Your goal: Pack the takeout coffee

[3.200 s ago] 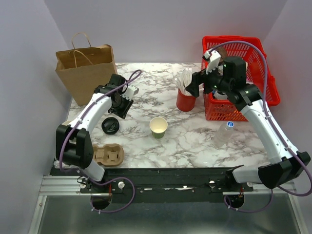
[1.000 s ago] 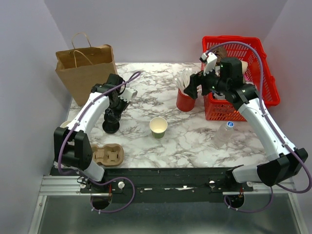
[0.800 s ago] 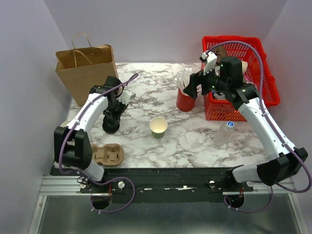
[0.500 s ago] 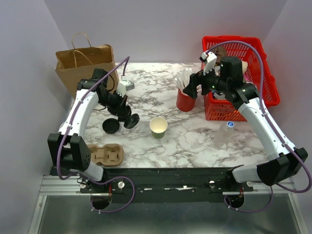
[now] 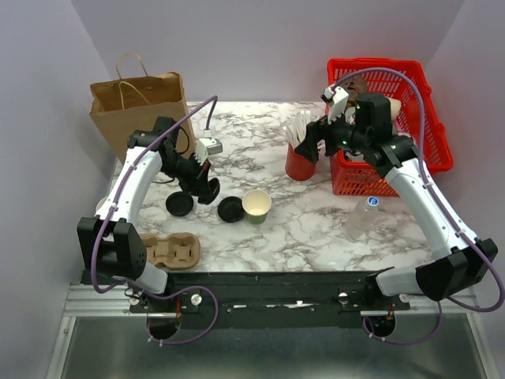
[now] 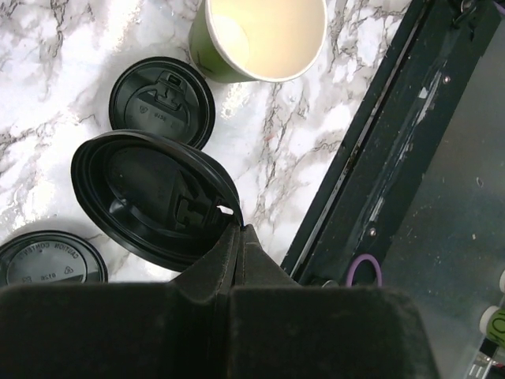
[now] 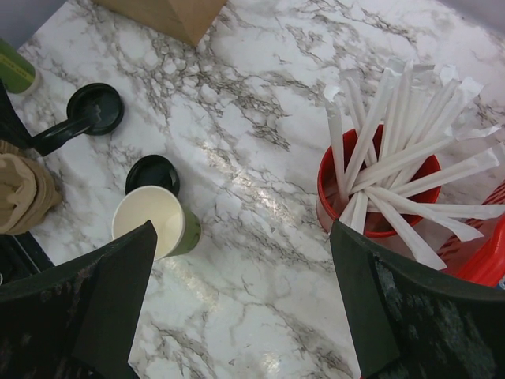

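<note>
The takeout coffee cup (image 5: 256,206), olive green with a pale rim, stands open near the table's middle with no lid on it. It also shows in the left wrist view (image 6: 256,35). My left gripper (image 6: 239,229) is shut on the rim of one black lid (image 6: 146,193) and holds it well above the table, left of the cup. A second black lid (image 5: 230,209) lies flat against the cup's left side, and a third lid (image 5: 180,204) lies further left. My right gripper (image 7: 242,229) hangs open and empty above the table, near the red cup of white sticks (image 7: 371,185).
A brown paper bag (image 5: 140,110) stands at the back left. A cardboard cup carrier (image 5: 175,251) sits at the front left. A red basket (image 5: 379,65) is at the back right, with a clear water bottle (image 5: 363,215) in front of it.
My left gripper rose from the stack of lids and swung right with a lid pinched. One lid has come loose and now lies beside the cup. The right arm has barely moved.
</note>
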`<state>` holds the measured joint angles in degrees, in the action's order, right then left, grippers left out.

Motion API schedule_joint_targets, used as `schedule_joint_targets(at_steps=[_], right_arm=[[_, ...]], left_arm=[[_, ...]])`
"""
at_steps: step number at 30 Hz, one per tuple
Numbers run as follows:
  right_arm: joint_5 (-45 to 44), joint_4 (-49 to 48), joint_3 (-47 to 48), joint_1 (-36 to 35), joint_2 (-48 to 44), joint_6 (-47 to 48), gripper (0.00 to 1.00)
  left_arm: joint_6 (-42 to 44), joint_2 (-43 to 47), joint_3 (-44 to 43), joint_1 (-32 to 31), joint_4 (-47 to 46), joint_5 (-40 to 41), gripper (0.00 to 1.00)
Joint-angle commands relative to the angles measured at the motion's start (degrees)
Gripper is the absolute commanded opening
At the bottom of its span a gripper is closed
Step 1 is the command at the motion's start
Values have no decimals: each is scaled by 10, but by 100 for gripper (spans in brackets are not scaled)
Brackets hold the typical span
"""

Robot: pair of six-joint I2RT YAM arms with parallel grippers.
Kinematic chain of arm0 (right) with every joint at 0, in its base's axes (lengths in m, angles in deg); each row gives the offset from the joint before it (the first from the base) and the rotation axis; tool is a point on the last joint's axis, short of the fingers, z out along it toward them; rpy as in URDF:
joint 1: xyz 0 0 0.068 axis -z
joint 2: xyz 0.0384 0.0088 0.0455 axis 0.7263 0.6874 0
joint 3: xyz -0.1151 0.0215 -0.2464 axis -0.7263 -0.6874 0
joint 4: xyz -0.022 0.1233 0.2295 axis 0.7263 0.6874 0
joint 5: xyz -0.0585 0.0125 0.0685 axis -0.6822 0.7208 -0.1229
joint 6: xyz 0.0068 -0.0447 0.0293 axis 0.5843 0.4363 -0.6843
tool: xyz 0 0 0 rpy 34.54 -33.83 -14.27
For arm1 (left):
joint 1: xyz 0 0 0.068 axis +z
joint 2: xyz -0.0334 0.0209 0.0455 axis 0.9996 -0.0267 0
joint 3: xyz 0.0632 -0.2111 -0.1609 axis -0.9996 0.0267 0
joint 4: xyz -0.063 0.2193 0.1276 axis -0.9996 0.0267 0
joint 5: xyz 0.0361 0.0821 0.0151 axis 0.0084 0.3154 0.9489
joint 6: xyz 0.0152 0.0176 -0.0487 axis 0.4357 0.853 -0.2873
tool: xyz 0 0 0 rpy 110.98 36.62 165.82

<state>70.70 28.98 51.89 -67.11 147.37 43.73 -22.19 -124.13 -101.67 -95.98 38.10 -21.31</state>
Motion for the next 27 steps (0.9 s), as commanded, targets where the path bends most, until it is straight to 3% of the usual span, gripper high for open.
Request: schedule_joint_targets(at_steps=[1,10,14,20,27], right_arm=[[48,-1,-16,2,4,23,100],[251,22,-39,3,-1,129,100],[277,10,-63,2,13,131,100],[269,-32,-103,3,32,129,100],[282,-67,-111,-2,76,151,100]], left_arm=[[45,24,-18,-11,11,-100,0],[56,-28,-33,-76,-36,-276,0],[61,-88,-47,-94,-41,-343,0],[205,-165,-78,-118,109,-401,0],[165,-171,-21,-118,63,-458,0]])
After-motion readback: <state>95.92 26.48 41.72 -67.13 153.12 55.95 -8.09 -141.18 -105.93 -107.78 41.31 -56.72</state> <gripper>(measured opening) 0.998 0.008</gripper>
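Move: The left hand grips a black lid by its rim; the open cup it is bound for stands about 13 cm to its right, level fore and aft, its middle some 5 cm lower. On the table about 9 cm below are two loose lids: one 3 cm ahead and 7 cm right, the other 5 cm ahead and 6 cm left. From the empty right hand the cup lies roughly 9 cm back, 12 cm left and 16 cm down; the straw holder's middle is 16 cm below, 3 cm ahead and 1 cm right. Keeping the lid pinched, the left hand carries it about 12 cm to the right towards the cup, arcing up some 5 cm and then sinking about half of that back over the mouth, while the wrist swings the fingers from slanting down to nearly level, pointing right, and turns clockwise some 20 degrees. The right hand, fingers staying wide open, heads for the same cup, going back and left and then mostly down, about 8 cm lower in all, turning counter-clockwise roughly 25 degrees. ##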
